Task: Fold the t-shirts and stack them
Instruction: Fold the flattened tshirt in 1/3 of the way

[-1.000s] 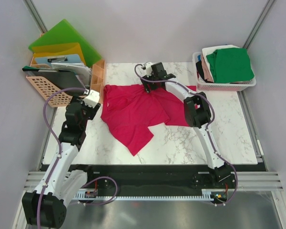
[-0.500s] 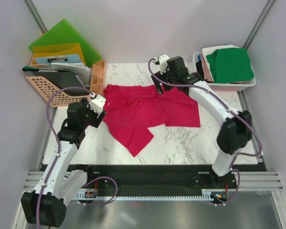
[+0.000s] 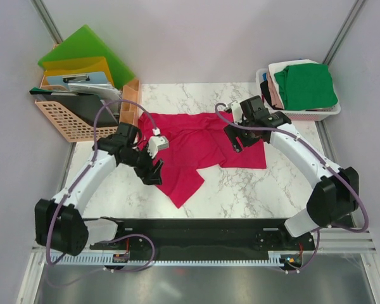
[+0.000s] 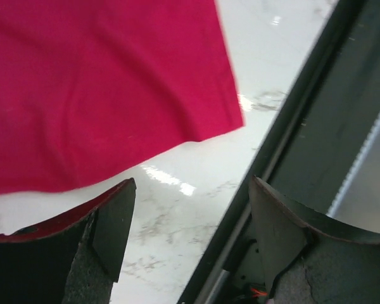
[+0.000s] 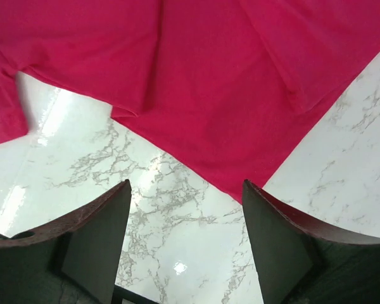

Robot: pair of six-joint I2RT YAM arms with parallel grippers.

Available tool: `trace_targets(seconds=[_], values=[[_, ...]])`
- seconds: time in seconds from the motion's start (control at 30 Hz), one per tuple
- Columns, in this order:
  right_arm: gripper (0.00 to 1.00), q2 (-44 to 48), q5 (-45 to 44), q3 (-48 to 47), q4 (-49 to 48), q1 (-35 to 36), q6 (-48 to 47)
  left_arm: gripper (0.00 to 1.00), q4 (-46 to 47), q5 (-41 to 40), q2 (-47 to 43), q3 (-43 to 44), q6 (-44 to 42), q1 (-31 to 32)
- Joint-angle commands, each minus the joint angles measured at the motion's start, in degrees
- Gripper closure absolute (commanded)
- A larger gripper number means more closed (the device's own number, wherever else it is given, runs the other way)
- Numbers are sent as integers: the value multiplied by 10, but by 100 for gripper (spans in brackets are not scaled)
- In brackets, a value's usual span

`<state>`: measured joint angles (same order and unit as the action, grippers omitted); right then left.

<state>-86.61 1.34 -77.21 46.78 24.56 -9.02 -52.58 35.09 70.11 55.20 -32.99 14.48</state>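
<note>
A crimson-pink t-shirt point(image 3: 196, 145) lies spread on the marble table point(image 3: 253, 190), with one flap folded toward the front. My left gripper point(image 3: 154, 170) hovers open over the shirt's front-left part. In the left wrist view the shirt point(image 4: 101, 88) fills the upper left, and nothing sits between the open left gripper point(image 4: 193, 183). My right gripper point(image 3: 237, 139) hangs open over the shirt's right half. In the right wrist view the shirt's hem point(image 5: 196, 95) lies just beyond the empty right gripper point(image 5: 187, 183). More t-shirts, the green one point(image 3: 306, 85) on top, are stacked in a pink basket point(image 3: 301, 114).
Orange baskets point(image 3: 66, 120) with green and yellow folders point(image 3: 85, 54) stand at the back left. A black rail point(image 3: 202, 228) runs along the table's near edge and also shows in the left wrist view as the rail point(image 4: 304, 126).
The left gripper swung right, from the shirt's left edge to above its front-left part. The right gripper moved from the shirt's back edge to the right and nearer. The shirt's right side now lies flat.
</note>
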Motion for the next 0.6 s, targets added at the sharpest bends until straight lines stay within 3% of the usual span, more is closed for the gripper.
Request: trace_targets(seconds=[0.0, 0.17, 0.33, 0.5, 0.57], values=[[23, -28, 0, 11, 4, -15, -4, 21, -63, 107, 47, 36, 21, 44], [24, -60, 19, 19, -6, -84, -15, 22, -19, 86, 79, 33, 50, 106], [24, -115, 53, 2, 15, -151, -28, 21, 133, -153, 5, -44, 107, 211], [24, -145, 82, -7, 16, -173, -20, 21, 230, -260, -66, -97, 116, 306], [24, -153, 96, -9, 16, -175, -15, 21, 252, -338, -75, -129, 103, 348]])
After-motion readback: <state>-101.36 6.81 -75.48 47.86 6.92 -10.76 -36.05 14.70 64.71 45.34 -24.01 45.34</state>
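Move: The t-shirt's lower right corner lies about 10 cm to the right of the right hand, 4 cm back and 14 cm below; the step in the lower hem is 6 cm left and 4 cm back, the laundry basket some 24 cm right and 17 cm ahead. For the left hand, the loose sleeve's cuff is about 13 cm right, 4 cm back, 11 cm below; the crook between sleeve and body is 15 cm right, 5 cm ahead. Towards the t-shirt's lower right corner the right hand sinks about 10 cm while swinging about as far right, its open fingers tilting nearer to vertical and turning clockwise. The loose sleeve is approached by the left hand, also open, which goes some 7 cm right, drawing back and sinking a little, and turns clockwise too, its tips swinging forward late on. ##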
